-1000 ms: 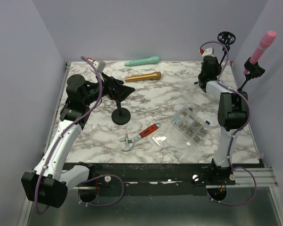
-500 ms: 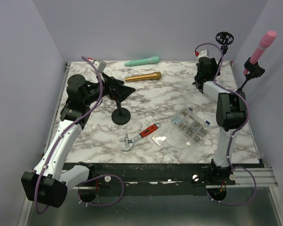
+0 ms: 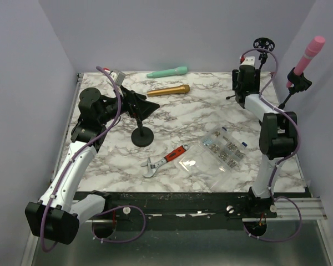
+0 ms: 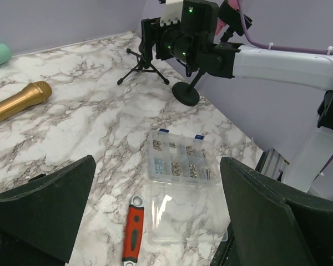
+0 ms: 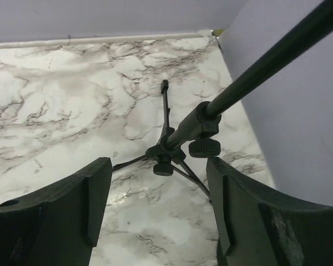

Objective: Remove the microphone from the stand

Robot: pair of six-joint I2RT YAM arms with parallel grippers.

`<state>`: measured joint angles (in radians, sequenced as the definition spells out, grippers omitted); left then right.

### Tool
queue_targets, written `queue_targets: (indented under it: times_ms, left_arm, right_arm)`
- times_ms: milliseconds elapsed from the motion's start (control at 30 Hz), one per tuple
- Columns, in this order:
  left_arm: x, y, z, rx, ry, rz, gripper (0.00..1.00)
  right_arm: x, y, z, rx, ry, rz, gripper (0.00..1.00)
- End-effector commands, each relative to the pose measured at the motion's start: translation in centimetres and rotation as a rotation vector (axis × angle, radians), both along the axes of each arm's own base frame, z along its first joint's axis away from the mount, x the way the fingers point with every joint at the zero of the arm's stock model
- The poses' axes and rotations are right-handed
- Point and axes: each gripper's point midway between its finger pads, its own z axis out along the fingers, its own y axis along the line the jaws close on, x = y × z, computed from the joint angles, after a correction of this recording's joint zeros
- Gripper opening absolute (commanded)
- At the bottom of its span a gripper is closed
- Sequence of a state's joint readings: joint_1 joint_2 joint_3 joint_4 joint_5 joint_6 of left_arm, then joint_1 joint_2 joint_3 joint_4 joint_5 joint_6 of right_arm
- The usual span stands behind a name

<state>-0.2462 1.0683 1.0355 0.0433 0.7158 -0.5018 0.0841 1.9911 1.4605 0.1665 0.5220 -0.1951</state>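
Observation:
A pink microphone point(image 3: 311, 51) sits upright in the black clip of a tripod stand point(image 3: 297, 82) at the table's far right edge. In the right wrist view the stand's pole point(image 5: 250, 72) slants up to the right from its tripod hub point(image 5: 169, 149). My right gripper point(image 3: 240, 94) is open and empty point(image 5: 160, 216), hovering above the table just short of the tripod's legs and well below the microphone. My left gripper point(image 3: 142, 106) is open and empty point(image 4: 155, 221), held next to the pole of a round-base stand point(image 3: 142, 137) at mid left.
A gold microphone point(image 3: 168, 90) and a green one point(image 3: 167, 72) lie at the back. A red-handled wrench point(image 3: 165, 160) and a clear screw box point(image 3: 222, 149) lie in the middle. A stand with a round head point(image 3: 263, 43) rises at the back right. Walls close both sides.
My right gripper has swung a little to the right and turned to face the tripod stand. The left arm and the microphone have not moved.

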Motion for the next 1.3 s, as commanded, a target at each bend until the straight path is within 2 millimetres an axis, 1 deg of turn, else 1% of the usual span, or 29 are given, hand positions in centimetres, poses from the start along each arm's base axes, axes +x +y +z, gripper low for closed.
queue_targets:
  times_ms: [0,67,133,200,233,333,467,600,733,867,1000,1100,1200,1233,1267]
  left_arm:
    - [-0.6,-0.2,1.1,-0.006,-0.034,-0.014,0.99]
    - [-0.5,-0.3,1.1,-0.005,-0.033,-0.015,0.99]
    - [-0.5,-0.3,1.1,-0.004,-0.032,-0.015,0.99]
    - [-0.5,-0.3,1.0,-0.004,-0.030,-0.015,0.99]
    - [-0.5,-0.3,1.0,-0.004,-0.032,-0.016,0.99]
    - [-0.5,-0.3,1.0,-0.002,-0.032,-0.015,0.99]
    - [-0.4,-0.2,0.9,0.001,-0.028,-0.013,0.98]
    - [-0.4,-0.3,0.8,0.001,-0.026,-0.015,0.99]
    - [-0.4,-0.3,0.9,0.000,-0.028,-0.015,0.99]
    - [-0.3,-0.3,0.8,0.002,-0.023,-0.013,0.99]
    - [-0.3,-0.3,0.8,0.001,-0.023,-0.016,0.99]
    - [-0.3,-0.3,0.8,0.001,-0.024,-0.015,0.99]
    - [-0.3,-0.3,0.8,0.001,-0.025,-0.015,0.99]
    - [-0.4,-0.3,0.8,0.001,-0.025,-0.016,0.99]
    - [-0.4,-0.3,0.9,0.000,-0.027,-0.017,0.99]
  right_arm:
    - [-0.4,-0.1,-0.6,0.251,-0.048,-0.006,0.76]
    - [-0.5,-0.8,-0.4,0.310,-0.077,-0.027,0.75]
    - [-0.3,-0.4,0.0,0.345,-0.100,-0.020,0.75]
    - [0.0,-1.5,0.2,0.360,-0.119,-0.028,0.74]
    - [0.2,-1.7,0.2,0.367,-0.125,-0.026,0.73]
    - [0.7,-2.6,0.1,0.401,-0.135,-0.049,0.67]
    - [1.0,-3.3,0.4,0.427,-0.168,-0.043,0.55]
    - [1.2,-3.8,0.5,0.457,-0.182,-0.043,0.49]
    - [1.4,-3.9,0.3,0.464,-0.184,-0.036,0.47]
    - [1.6,-4.1,0.5,0.470,-0.194,-0.030,0.46]
    - [1.9,-3.9,0.6,0.459,-0.182,-0.007,0.35]
    - [2.0,-3.9,0.4,0.438,-0.155,0.007,0.18]
    - [1.7,-4.4,-0.1,0.398,-0.122,0.000,0.04]
    - [1.5,-4.6,-0.2,0.381,-0.112,-0.004,0.01]
    - [1.3,-4.8,-0.5,0.360,-0.097,-0.010,0.01]
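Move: The side knob on the tripod stand's pole is about 4 cm to the right hand's right, 2 cm ahead and 1 cm lower. The tripod's leg hub sits roughly 6 cm beneath that knob and 2 cm farther out. The round base of the pink microphone's stand lies some 14 cm nearer than the knob and 9 cm to its right, about 12 cm down. From the left hand, the knob is roughly 43 cm right, 30 cm ahead and 20 cm lower. Shift the open right gripper about 4 cm to the right and a little down to the tripod stand's knob, rolling it some 25 degrees so its left side rises. Start closing as the fingers come around the knob, ease slightly forward, and pinch the knob between the fingertips. ##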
